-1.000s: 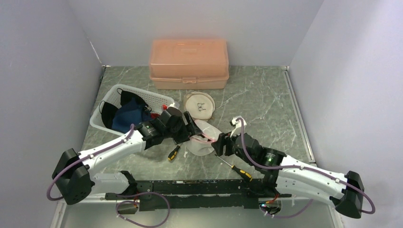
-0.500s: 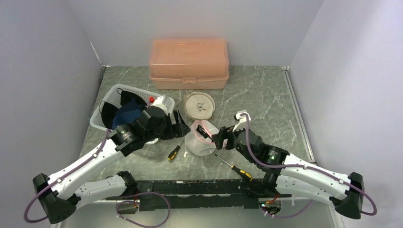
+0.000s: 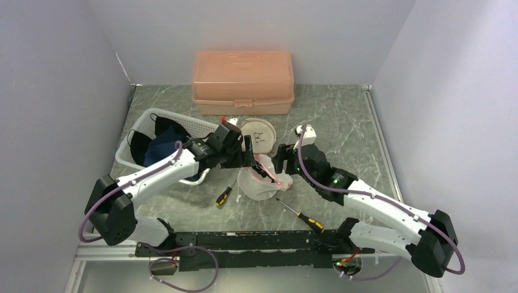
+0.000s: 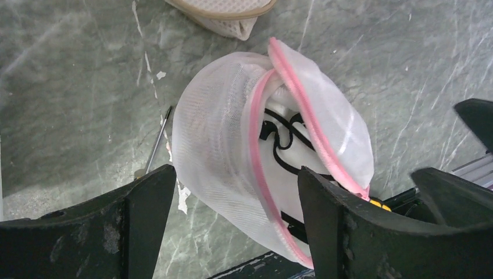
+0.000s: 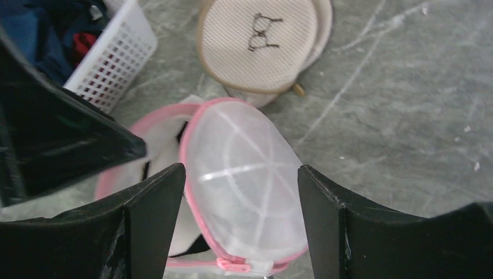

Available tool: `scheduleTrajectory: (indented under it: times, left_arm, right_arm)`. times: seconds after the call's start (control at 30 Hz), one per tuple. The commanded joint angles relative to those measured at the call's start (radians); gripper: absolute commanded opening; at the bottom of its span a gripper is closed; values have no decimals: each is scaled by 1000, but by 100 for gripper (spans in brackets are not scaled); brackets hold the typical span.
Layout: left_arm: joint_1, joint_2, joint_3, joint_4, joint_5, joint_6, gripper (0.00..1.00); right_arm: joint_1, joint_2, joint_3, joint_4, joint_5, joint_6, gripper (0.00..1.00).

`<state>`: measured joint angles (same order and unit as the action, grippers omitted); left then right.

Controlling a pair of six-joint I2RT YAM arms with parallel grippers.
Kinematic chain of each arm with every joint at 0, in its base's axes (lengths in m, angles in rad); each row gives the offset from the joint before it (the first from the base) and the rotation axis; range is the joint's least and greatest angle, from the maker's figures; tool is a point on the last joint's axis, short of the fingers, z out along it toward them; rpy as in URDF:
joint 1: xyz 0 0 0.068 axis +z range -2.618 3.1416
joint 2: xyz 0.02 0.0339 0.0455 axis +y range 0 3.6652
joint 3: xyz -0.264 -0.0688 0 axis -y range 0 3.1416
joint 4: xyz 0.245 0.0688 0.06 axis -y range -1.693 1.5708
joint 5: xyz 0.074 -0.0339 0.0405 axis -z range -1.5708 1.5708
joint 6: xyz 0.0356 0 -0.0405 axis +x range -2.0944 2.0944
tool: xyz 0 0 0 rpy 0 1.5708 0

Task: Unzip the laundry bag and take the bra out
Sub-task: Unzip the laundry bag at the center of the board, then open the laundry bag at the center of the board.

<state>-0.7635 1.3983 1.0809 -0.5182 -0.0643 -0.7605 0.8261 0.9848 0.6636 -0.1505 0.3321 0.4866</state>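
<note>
The laundry bag (image 4: 221,145) is a white mesh dome with a pink zipper, lying unzipped with its flap (image 5: 244,168) lifted. Inside it shows the bra (image 4: 290,142), white with black straps. In the top view the bag (image 3: 259,186) lies mid-table between both arms. My left gripper (image 4: 235,200) hovers open over the bag's mouth, holding nothing, and sits at the bag's left rim (image 3: 249,156). My right gripper (image 5: 241,200) is open over the flap, above the pink zipper pull (image 5: 232,265). In the top view the right gripper (image 3: 282,165) is at the bag's far right side.
A beige round mesh pouch (image 3: 257,135) lies just beyond the bag. A white basket (image 3: 143,122) of dark clothes stands at the left. An orange lidded box (image 3: 242,82) stands at the back. Two screwdrivers (image 3: 223,196) (image 3: 300,215) lie in front of the bag.
The left gripper swung back towards the basket, then came forward over the bag. The right gripper moved away from me to the bag's far right side. The bag's flap now stands open.
</note>
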Motion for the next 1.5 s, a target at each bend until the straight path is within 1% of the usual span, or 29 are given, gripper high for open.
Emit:
scheduleTrajectory:
  times: [0.0,0.1,0.13,0.17,0.2,0.27,0.3,0.33,0.4,0.47,0.6,0.73,0.93,1.03,1.27,1.37,1.47]
  left_arm:
    - [22,-14,-21,85,53,22,82]
    - [25,11,-37,112,82,24,80]
    - [25,18,-43,118,88,24,77]
    - [24,22,-52,125,91,26,72]
    - [25,23,-63,134,92,29,63]
    - [25,17,-92,156,93,33,42]
    - [25,7,-114,177,92,34,34]
    - [24,-5,-150,200,90,36,27]
    - [24,-30,-205,266,95,32,17]
    - [25,-52,-252,316,102,28,12]
    - [24,-78,-319,389,118,11,7]
    - [24,-93,-353,437,137,-10,5]
    - [25,-113,-365,461,153,-27,5]
    - [24,-119,-363,455,158,-28,5]
    - [24,-133,-382,467,162,-34,4]
    - [25,-134,-389,473,164,-37,3]
    - [24,-135,-397,483,167,-44,3]
  right_arm:
    - [0,56,122,0,-73,-52,75]
    - [1,108,165,-27,-97,-52,75]
    - [1,128,177,-39,-103,-54,75]
    - [0,143,191,-52,-107,-55,75]
    - [1,164,211,-71,-116,-57,74]
    - [1,202,252,-111,-123,-60,74]
    - [0,218,270,-123,-132,-60,73]
    - [0,232,286,-137,-137,-60,73]
    - [1,261,317,-160,-148,-61,72]
    - [1,294,348,-181,-158,-65,71]
    - [1,363,401,-219,-185,-77,69]
    - [22,435,458,-266,-190,-104,67]
    - [91,525,527,-332,-128,-157,65]
    - [112,554,539,-359,-72,-168,61]
    - [117,601,547,-406,56,-153,37]
    - [125,583,533,-387,84,-142,22]
    - [131,536,513,-352,110,-132,3]
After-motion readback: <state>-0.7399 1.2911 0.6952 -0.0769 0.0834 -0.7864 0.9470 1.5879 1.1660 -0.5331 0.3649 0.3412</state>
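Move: Under the left hand, about 2 cm back and 6 cm down, runs the left pink zipper edge of the white laundry bag, its mouth already open. From that hand the yellow-black screwdriver lies roughly 7 cm back and 7 cm left, and the beige-rimmed bag about 11 cm ahead and 2 cm right. For the right hand, the bag's right zipper edge is some 6 cm left, 1 cm ahead and 7 cm below, and the beige-rimmed bag about 11 cm ahead and 9 cm left. Sinking about 6 cm and easing back 2, the left hand shuts its fingers on the left pink zipper edge, then rises some 2 cm with it, tilting slightly. The right hand lifts briefly, swings about 9 cm left over the bag while descending, then doubles back 2–3 cm right; its wrist rolls nearly 30 degrees, left side down, and tips downward as its fingers close on the right zipper edge. ##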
